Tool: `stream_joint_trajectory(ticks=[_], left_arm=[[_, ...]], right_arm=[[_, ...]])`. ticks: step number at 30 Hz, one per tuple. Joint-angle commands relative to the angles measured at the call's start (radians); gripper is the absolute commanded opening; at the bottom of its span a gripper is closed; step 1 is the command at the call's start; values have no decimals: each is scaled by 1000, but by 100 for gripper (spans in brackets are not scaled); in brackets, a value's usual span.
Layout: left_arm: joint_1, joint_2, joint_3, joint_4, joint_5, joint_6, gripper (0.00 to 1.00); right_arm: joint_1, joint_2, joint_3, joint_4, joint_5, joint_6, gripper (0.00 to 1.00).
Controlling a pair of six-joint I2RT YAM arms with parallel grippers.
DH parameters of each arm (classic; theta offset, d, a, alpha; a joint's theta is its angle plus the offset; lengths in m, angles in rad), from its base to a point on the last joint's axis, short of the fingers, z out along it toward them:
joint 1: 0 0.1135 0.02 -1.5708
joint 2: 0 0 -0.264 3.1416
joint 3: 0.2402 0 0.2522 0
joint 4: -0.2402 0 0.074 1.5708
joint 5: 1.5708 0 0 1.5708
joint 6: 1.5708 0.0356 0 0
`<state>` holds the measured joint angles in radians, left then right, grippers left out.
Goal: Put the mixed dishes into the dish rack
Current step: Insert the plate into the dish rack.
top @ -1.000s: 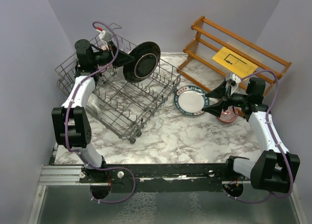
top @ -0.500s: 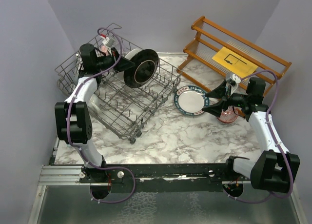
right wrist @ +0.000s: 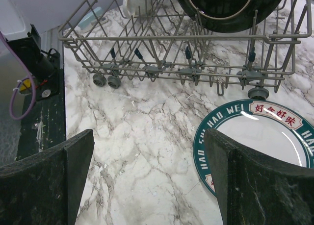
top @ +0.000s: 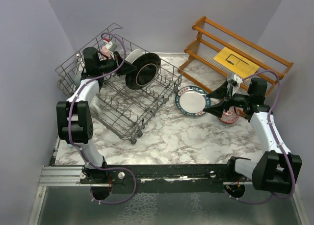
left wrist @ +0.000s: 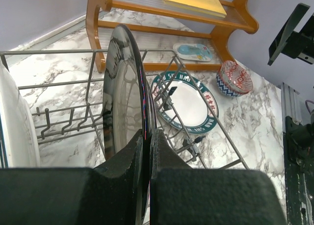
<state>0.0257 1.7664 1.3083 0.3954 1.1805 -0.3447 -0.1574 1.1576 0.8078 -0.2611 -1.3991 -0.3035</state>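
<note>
My left gripper is shut on the rim of a black plate, which it holds upright on edge over the tines of the grey wire dish rack. In the left wrist view the plate runs edge-on out of the shut left gripper. A white plate stands in the rack beside it. My right gripper hangs open with nothing in it over bare marble, near a white plate with a dark teal rim and red characters, which lies flat on the table.
A red and blue patterned bowl sits under the right arm. The orange wooden shelf at the back right carries a yellow sheet and a small blue patterned dish. A white mug sits in the rack.
The left arm has brought the black plate down and slightly back into the rack, turning it more upright. The right arm has not moved.
</note>
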Motion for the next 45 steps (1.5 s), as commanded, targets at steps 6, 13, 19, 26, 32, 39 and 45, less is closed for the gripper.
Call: stream_joint_trajectory(ticks=[6,13,19,26,32,39,45], left_arm=[[-15,-50,-31,36,-8,67,0],[-26,-75,-29,51,-25,88,0],[-25,-122,-7,299,-20,-125,0],[-26,-173,-4,319,-55,-163,0],[-24,-230,-15,293,-103,-147,0],[-23,-219,20,100,-124,-3,0],[-24,-168,5,88,-116,16,0]], right_arm=[[-5,-11,-3,3,14,-13,93],[-5,-10,-3,3,14,-13,93],[-5,-11,-3,3,18,-13,93],[-5,-14,-3,2,16,-14,93],[-5,-13,-3,2,17,-14,93],[-5,-16,-4,2,16,-14,93],[-5,-15,-4,2,17,-14,93]])
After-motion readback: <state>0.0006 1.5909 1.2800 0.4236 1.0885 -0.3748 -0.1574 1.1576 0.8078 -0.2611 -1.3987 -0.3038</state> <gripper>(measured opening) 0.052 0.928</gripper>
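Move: The left gripper still pinches the black plate by its left rim. The slot for the plate, between the dish rack's tines, lies roughly 6 cm right of that hand, level with it fore and aft, and some 12 cm below. The white plate stands about 5 cm ahead of the hand and 1 cm right; the pink mug about 7 cm ahead and 13 cm left. From the idle right hand the slot is some 18 cm ahead, 34 cm left and 10 cm below. Keep the left gripper shut on the black plate's rim and ease the plate about 1.5 cm farther down towards the tines, creeping slightly right. Then lift it briskly by some 10 cm, drawing back about 3 cm and leaning its top back some 10 degrees towards the base, away from the white plate. Finish by starting down again towards the rack, a couple of centimetres, coming slightly forward. ##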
